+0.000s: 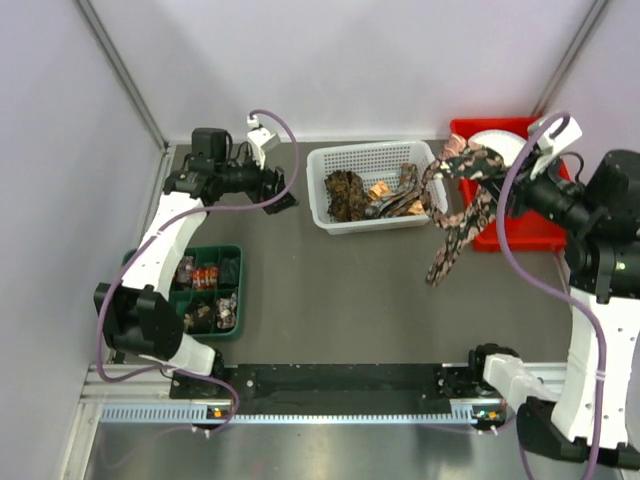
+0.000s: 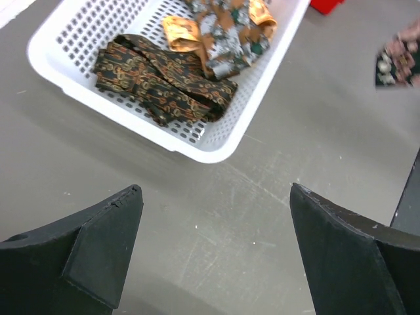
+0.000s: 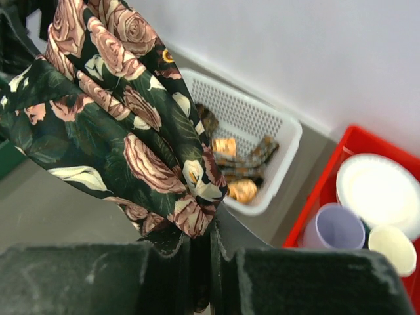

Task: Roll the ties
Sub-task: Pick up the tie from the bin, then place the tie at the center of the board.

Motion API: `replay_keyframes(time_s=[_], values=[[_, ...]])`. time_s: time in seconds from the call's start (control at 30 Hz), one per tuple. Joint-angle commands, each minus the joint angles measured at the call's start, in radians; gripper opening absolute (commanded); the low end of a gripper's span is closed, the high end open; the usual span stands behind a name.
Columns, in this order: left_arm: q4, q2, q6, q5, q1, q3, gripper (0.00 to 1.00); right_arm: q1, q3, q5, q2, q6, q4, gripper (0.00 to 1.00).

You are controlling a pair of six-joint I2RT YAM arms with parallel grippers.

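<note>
My right gripper [image 1: 484, 172] is shut on a dark green tie with pink roses [image 1: 452, 228] and holds it in the air right of the white mesh basket [image 1: 370, 152]. The tie hangs in a loop, its tail dangling toward the table. In the right wrist view the fabric [image 3: 111, 111] bunches just above the shut jaws of the gripper [image 3: 210, 244]. Two more ties lie in the basket: a dark brown chain-print one [image 2: 164, 79] and an orange and grey one [image 2: 226, 26]. My left gripper [image 2: 213, 190] hovers open over bare table, left of the basket, with nothing between its fingers [image 2: 105, 243].
A red bin [image 1: 500, 238] with a white plate [image 3: 380, 190] and cups [image 3: 338, 226] stands at the back right. A green compartment tray [image 1: 234, 252] with small items sits by the left arm. A black rail [image 1: 340, 380] runs along the near edge.
</note>
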Motion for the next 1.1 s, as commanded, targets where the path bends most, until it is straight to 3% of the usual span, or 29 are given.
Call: replay_keyframes(time_s=[0.0,0.1,0.2,0.27,0.37,0.47,0.7,0.83,1.07], values=[[-0.007,-0.067,0.081,0.075,-0.009,-0.041,0.97,-0.064,-0.036,0.032,-0.066,-0.091,-0.108,0.0],[0.063,-0.093,0.017,0.168,-0.046,-0.097,0.98,-0.078,-0.029,-0.006,-0.098,-0.089,-0.148,0.0],[0.334,-0.138,-0.127,0.16,-0.173,-0.208,0.99,-0.078,-0.066,-0.059,-0.129,-0.009,-0.121,0.0],[0.653,-0.171,-0.235,0.149,-0.297,-0.326,0.99,-0.078,-0.105,-0.073,-0.154,0.029,-0.081,0.0],[0.978,-0.144,-0.36,0.004,-0.467,-0.415,0.99,-0.078,-0.159,-0.096,-0.18,0.112,0.012,0.0],[1.254,-0.008,-0.551,-0.009,-0.56,-0.385,0.99,-0.078,-0.211,-0.125,-0.2,0.171,0.069,0.0],[1.506,0.207,-0.75,-0.078,-0.733,-0.24,0.99,-0.078,-0.201,-0.087,-0.206,0.209,0.079,0.0],[1.56,0.267,-0.837,-0.09,-0.749,-0.19,0.89,-0.078,-0.185,-0.067,-0.209,0.224,0.074,0.0],[1.602,0.307,-0.911,-0.072,-0.759,-0.133,0.46,-0.078,-0.176,0.049,-0.226,0.174,0.039,0.0]])
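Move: Hanging from the shut right fingers, the flowered tie has its middle about 32 cm to the left hand's right, 12 cm back and 8 cm above it; from the right hand that is some 8 cm left, 1 cm ahead and 9 cm down. The white bin of other ties lies about 14 cm ahead, 21 cm right and 22 cm below the left hand. The red tray is roughly 26 cm ahead, 13 cm right and 40 cm below the right hand. Sweeping about 30 cm right and 16 cm back to the hanging tie, the open left hand swings its fingers clockwise and up to nearly level, then rises some 6 cm at the end as they close about halfway around the cloth. The right hand keeps its pinch, eases roughly 4 cm back and down early on, then holds the tie out. ##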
